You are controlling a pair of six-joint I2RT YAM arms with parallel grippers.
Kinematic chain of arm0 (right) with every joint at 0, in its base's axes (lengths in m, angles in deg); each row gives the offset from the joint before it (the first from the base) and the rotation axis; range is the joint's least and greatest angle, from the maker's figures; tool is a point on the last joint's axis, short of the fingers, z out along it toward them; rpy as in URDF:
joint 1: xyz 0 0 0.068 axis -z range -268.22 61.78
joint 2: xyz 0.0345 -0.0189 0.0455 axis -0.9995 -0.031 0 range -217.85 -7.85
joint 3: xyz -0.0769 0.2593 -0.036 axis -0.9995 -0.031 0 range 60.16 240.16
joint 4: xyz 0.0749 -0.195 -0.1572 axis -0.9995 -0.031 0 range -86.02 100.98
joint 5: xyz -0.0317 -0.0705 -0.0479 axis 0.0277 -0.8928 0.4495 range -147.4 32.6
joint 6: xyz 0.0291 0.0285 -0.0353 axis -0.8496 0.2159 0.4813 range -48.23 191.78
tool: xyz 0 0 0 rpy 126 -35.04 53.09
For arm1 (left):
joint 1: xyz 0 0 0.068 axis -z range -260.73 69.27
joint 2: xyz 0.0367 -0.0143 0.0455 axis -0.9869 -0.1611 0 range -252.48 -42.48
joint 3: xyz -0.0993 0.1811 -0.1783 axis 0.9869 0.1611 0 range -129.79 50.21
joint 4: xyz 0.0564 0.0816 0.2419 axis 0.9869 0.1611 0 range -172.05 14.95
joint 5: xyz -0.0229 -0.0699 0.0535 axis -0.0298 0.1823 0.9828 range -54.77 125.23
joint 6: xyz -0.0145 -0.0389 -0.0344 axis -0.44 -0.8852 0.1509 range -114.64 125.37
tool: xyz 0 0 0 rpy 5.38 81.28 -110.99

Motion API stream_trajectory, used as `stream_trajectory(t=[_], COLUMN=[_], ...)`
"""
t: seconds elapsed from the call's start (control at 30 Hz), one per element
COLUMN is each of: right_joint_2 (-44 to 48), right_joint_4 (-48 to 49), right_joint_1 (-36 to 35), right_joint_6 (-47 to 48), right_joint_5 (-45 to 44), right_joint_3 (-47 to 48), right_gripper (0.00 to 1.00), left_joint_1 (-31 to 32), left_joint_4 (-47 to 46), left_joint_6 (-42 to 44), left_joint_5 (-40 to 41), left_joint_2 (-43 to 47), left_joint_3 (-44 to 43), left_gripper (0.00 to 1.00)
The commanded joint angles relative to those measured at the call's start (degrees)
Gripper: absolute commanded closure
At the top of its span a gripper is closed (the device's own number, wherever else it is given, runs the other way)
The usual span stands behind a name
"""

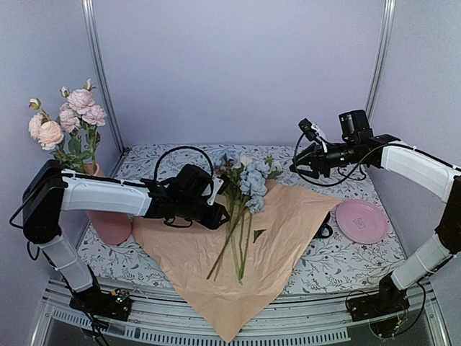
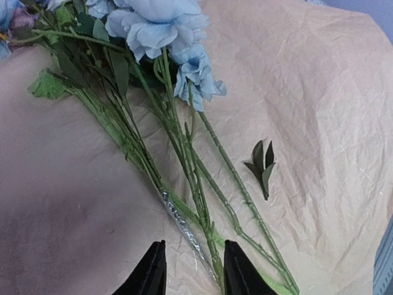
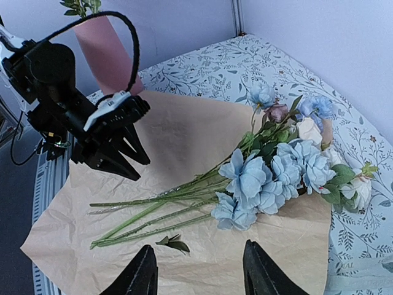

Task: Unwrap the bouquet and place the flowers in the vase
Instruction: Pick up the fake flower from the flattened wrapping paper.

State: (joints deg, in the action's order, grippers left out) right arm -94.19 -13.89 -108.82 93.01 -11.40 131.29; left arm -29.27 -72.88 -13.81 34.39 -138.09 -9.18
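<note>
The bouquet lies unwrapped: its crinkled paper (image 1: 288,223) is spread flat, peach side up. The flowers (image 1: 248,184) lie across it, blue and cream blooms toward the back and green stems (image 2: 184,153) toward the front. My left gripper (image 2: 193,249) hovers open just above the stems, which run under the gap between its fingers, and holds nothing. It also shows in the right wrist view as the left gripper (image 3: 136,161), left of the stems. The right gripper (image 3: 199,246) hangs open and empty, high at the back right (image 1: 296,167). The pink vase (image 1: 109,225) at the left holds pink flowers (image 1: 72,119).
A loose dark leaf (image 2: 263,166) lies on the paper right of the stems. A flat pink plate (image 1: 361,220) sits at the right. A small dark object (image 1: 325,229) peeks out at the paper's right edge. The paper's front corner hangs over the table edge (image 1: 230,328).
</note>
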Motion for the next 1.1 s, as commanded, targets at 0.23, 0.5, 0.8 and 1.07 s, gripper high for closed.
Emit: stream_trajectory(t=[0.23, 0.5, 0.8, 1.07], right_joint_2=[4.0, 5.6, 4.3, 3.7], right_joint_4=[10.1, 12.7, 13.8, 14.0], right_joint_1=[0.0, 0.0, 0.1, 0.1], right_joint_6=[-0.8, 0.1, 0.8, 1.2], right_joint_5=[-1.2, -4.7, -4.5, -4.1], right_joint_3=[-12.4, -14.7, -16.7, -16.8], right_gripper=[0.49, 0.49, 0.50, 0.49], left_joint_1=[2.9, 5.7, 8.8, 10.0], left_joint_4=[-9.1, -9.2, -6.8, -1.6], left_joint_6=[-3.1, -4.8, -9.3, -11.3], left_joint_5=[-0.4, 1.3, 6.4, 11.9], left_joint_2=[-5.9, -8.8, -9.6, -7.7], left_joint_3=[2.3, 3.6, 2.8, 0.3], left_gripper=[0.69, 0.66, 0.72, 0.67])
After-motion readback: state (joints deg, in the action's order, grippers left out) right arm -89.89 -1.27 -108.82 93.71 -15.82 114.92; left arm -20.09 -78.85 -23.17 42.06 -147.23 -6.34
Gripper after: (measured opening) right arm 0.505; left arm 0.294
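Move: The green stem next for the left fingers lies about 4 cm back, 3 cm to the right and some 8 cm below them. The thick green stems run about 4 cm to the right of it, level with it; the loose leaf lies about 10 cm right and 1 cm ahead of the hand, and the blue blooms about 15 cm ahead and 9 cm right. From the right hand that green stem is about 9 cm back, 16 cm left and 22 cm below. Among the crossing stems, with no clear touch to be seen, the left hand brings its partly open fingers down astride the green stem: it sinks about 7 cm, drawing back some 4 cm with a slight shift right, then levels off near the paper without closing. The empty right hand drops about 6 cm, mostly early on, and hovers clear of everything. ##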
